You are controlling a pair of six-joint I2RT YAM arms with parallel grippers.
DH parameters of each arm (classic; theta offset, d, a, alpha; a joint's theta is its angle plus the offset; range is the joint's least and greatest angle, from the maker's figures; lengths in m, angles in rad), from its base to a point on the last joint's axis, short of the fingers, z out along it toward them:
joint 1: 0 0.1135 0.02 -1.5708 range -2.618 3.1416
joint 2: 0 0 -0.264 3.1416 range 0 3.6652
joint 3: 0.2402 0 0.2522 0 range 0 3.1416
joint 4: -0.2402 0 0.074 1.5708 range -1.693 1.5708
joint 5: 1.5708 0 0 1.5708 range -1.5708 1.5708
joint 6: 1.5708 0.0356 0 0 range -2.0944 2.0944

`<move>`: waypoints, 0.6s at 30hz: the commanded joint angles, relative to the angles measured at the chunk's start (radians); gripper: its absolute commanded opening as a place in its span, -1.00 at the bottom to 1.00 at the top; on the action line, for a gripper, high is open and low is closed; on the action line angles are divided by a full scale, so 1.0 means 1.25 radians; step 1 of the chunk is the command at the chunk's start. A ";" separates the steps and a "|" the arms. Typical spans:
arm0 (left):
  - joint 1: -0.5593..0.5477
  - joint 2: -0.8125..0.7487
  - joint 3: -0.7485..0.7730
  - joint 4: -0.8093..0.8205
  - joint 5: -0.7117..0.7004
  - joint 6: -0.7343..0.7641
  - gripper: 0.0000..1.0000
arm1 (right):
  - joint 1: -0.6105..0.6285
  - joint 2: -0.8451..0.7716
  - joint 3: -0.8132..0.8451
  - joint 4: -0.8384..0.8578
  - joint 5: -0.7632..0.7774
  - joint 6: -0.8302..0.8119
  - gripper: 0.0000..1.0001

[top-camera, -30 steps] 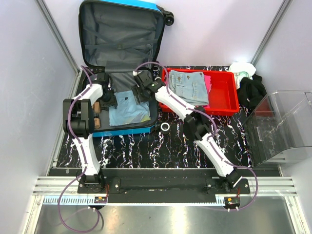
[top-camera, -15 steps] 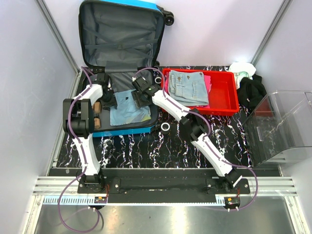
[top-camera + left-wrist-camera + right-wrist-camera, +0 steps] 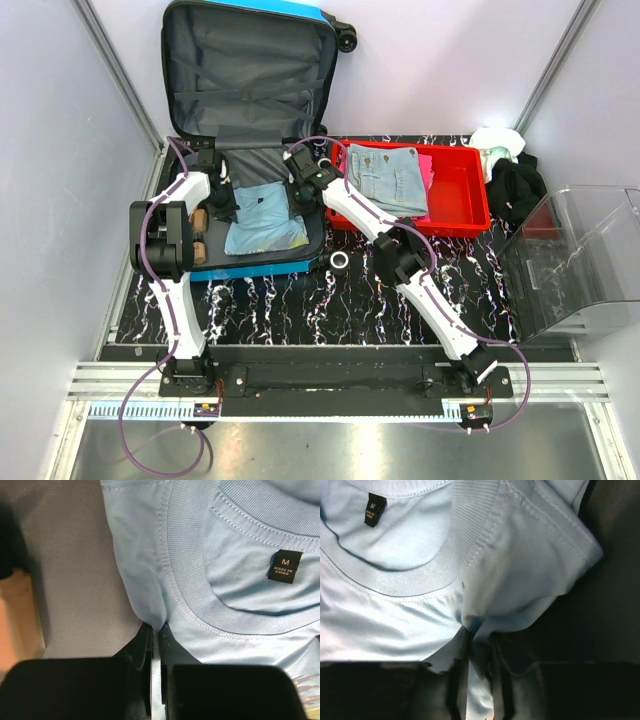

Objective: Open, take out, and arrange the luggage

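Observation:
The luggage (image 3: pixel 250 80), a big blue suitcase, lies open with its lid upright against the back wall and its grey lining (image 3: pixel 70 580) showing. A folded light blue T-shirt (image 3: pixel 262 222) lies in its base. My left gripper (image 3: pixel 228 200) is at the shirt's left edge, by the collar. In the left wrist view this gripper (image 3: pixel 156 632) is shut on a pinch of the T-shirt (image 3: pixel 240 580). My right gripper (image 3: pixel 300 190) is at the shirt's far right corner. In the right wrist view that gripper (image 3: pixel 479 640) is shut on a bunched fold of the T-shirt (image 3: pixel 395 580).
A red tray (image 3: pixel 470 215) right of the suitcase holds folded jeans (image 3: pixel 390 178). A white tape roll (image 3: pixel 340 262) lies in front of the suitcase. A clear bin (image 3: pixel 580 260) stands at the right edge, with black cloth (image 3: pixel 515 185) behind it. Brown items (image 3: pixel 200 220) sit in the suitcase's left side.
Both grippers have closed onto the T-shirt. The right gripper has come down onto the back right corner of the shirt, and the shirt's edges are now bunched.

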 commanded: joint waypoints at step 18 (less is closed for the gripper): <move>0.002 -0.134 0.171 -0.058 0.091 0.032 -1.00 | -0.037 -0.226 0.057 0.071 -0.003 -0.022 -1.00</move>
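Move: The light-blue T-shirt lies between the hands. Its middle is about 9 cm to the right hand's left and 3 cm back, and 9 cm to the left hand's right and 2 cm back. The red box it should go to is centred some 28 cm right of the right hand, 4 cm ahead, about level, and about 46 cm right and 6 cm ahead of the left. Two brown bottles lie about 9 cm left of the left hand, one 2 cm back, the other 10 cm back. Almost straight up, slowly then faster, both hands raise the T-shirt by its shoulders about 9 cm out of the suitcase; the left also goes some 3 cm forward. First the right fingers finish closing on the cloth, while the left keep their pinch. Both wrists tilt about 10 degrees, fingertips swinging forward. ##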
